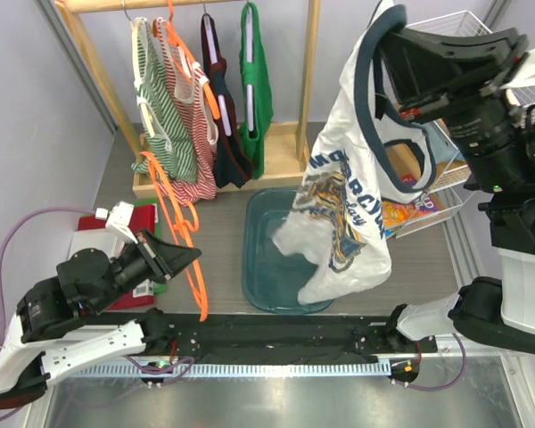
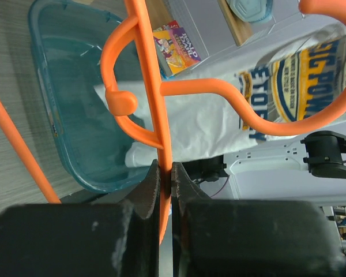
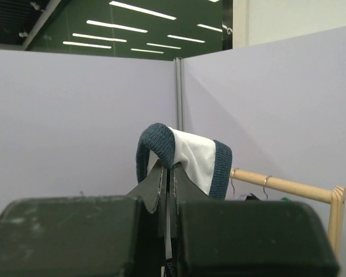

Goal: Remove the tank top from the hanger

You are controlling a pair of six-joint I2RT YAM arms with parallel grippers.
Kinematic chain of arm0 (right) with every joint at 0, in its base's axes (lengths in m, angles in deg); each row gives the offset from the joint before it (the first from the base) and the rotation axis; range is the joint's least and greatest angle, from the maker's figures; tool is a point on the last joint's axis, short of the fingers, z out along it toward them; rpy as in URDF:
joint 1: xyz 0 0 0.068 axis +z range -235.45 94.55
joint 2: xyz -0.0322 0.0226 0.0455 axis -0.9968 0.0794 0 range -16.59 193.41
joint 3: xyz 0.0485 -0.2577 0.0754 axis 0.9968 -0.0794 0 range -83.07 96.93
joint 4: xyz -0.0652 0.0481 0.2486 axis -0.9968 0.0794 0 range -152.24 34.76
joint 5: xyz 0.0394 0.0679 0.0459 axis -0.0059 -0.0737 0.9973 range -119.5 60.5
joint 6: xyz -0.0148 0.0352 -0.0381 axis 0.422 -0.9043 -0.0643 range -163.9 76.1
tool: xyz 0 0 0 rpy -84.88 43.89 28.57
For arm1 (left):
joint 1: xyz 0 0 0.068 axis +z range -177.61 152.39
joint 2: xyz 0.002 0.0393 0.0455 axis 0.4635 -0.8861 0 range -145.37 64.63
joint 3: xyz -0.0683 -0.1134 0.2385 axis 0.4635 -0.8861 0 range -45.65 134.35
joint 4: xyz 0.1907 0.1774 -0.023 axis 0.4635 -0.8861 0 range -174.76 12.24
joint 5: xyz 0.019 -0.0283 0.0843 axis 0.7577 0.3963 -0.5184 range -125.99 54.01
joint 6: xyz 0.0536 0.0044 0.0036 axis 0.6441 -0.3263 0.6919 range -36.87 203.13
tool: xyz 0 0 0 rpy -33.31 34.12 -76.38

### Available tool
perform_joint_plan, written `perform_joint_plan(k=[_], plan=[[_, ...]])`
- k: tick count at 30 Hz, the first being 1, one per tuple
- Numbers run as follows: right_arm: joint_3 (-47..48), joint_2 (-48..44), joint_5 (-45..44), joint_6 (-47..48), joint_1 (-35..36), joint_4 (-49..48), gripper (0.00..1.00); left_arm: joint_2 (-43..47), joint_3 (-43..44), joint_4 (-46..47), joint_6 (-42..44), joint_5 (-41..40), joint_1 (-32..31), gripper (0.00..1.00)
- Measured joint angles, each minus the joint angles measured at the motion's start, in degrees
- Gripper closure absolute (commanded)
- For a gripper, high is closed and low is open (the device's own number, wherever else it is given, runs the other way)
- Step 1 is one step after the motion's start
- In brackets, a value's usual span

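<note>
The white tank top [image 1: 348,187] with navy trim and a navy-and-yellow print hangs from my right gripper [image 1: 388,36], raised high at the right. Its hem droops over the teal bin [image 1: 259,267]. In the right wrist view the gripper [image 3: 170,167] is shut on the shoulder strap of the tank top [image 3: 193,153], which folds over the fingertips. The orange hanger [image 1: 183,241] is bare and apart from the top, at the left. My left gripper [image 1: 189,254] is shut on it. In the left wrist view the hanger [image 2: 153,86] runs up from the shut gripper [image 2: 166,167], with the tank top [image 2: 300,81] beyond.
A wooden rack [image 1: 308,89] at the back holds striped tops [image 1: 174,116], a dark one and a green one [image 1: 257,89] on hangers. A wire basket [image 1: 446,152] stands at the right and a red book [image 1: 143,218] lies at the left.
</note>
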Motion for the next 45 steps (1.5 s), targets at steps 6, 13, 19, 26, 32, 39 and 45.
perform_joint_plan(k=[6,13,19,26,32,39,45], plan=[[-6.4,0.1,-2.1,2.7,0.0,-0.2,0.99,0.0,-0.5,0.6,-0.2,0.8,0.0,1.00],[-9.1,4.8,-5.2,5.6,0.0,0.9,0.99,-0.3,-1.1,1.3,-0.5,1.4,0.0,1.00],[-15.0,3.3,-7.8,6.5,-0.1,0.5,0.99,0.0,-2.0,1.6,-1.6,1.8,0.0,1.00],[-39.6,-8.4,-12.1,5.3,-0.1,-2.4,0.99,0.8,-2.2,2.4,-1.7,2.1,0.0,1.00],[-57.6,-16.9,-15.1,1.0,-0.1,-3.9,0.99,0.9,-2.2,2.8,-1.8,2.3,0.0,1.00],[-72.7,-21.4,-15.8,-9.4,-0.1,-5.8,0.99,1.8,-3.4,4.2,-3.0,2.8,0.0,1.00],[-84.6,-20.0,-14.1,-21.0,-0.1,-7.2,0.99,2.1,-5.0,7.0,-4.5,4.0,0.0,1.00]])
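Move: The right hand, high up with the tank top hanging from its fingers, has the blue basin roughly 9 cm ahead, 8 cm to its left and some 68 cm below. The magazines lie about 22 cm ahead and 23 cm to the right of this hand; the clothes rack's wooden base lies about 35 cm ahead and 28 cm to the left. From the left hand, still holding the orange hanger, the basin is about 15 cm ahead, 17 cm right and 30 cm below. Forward, left and down together at first, by some 8 cm each way, then almost straight down over the basin, the right hand lowers the tank top nearly 50 cm in all. Its wrist tips some 60 degrees, from pointing steeply up to a little below level, while its shut fingers keep their pinch on the trimmed edge. The left hand keeps the hanger clamped, drifting barely 2 cm right. ##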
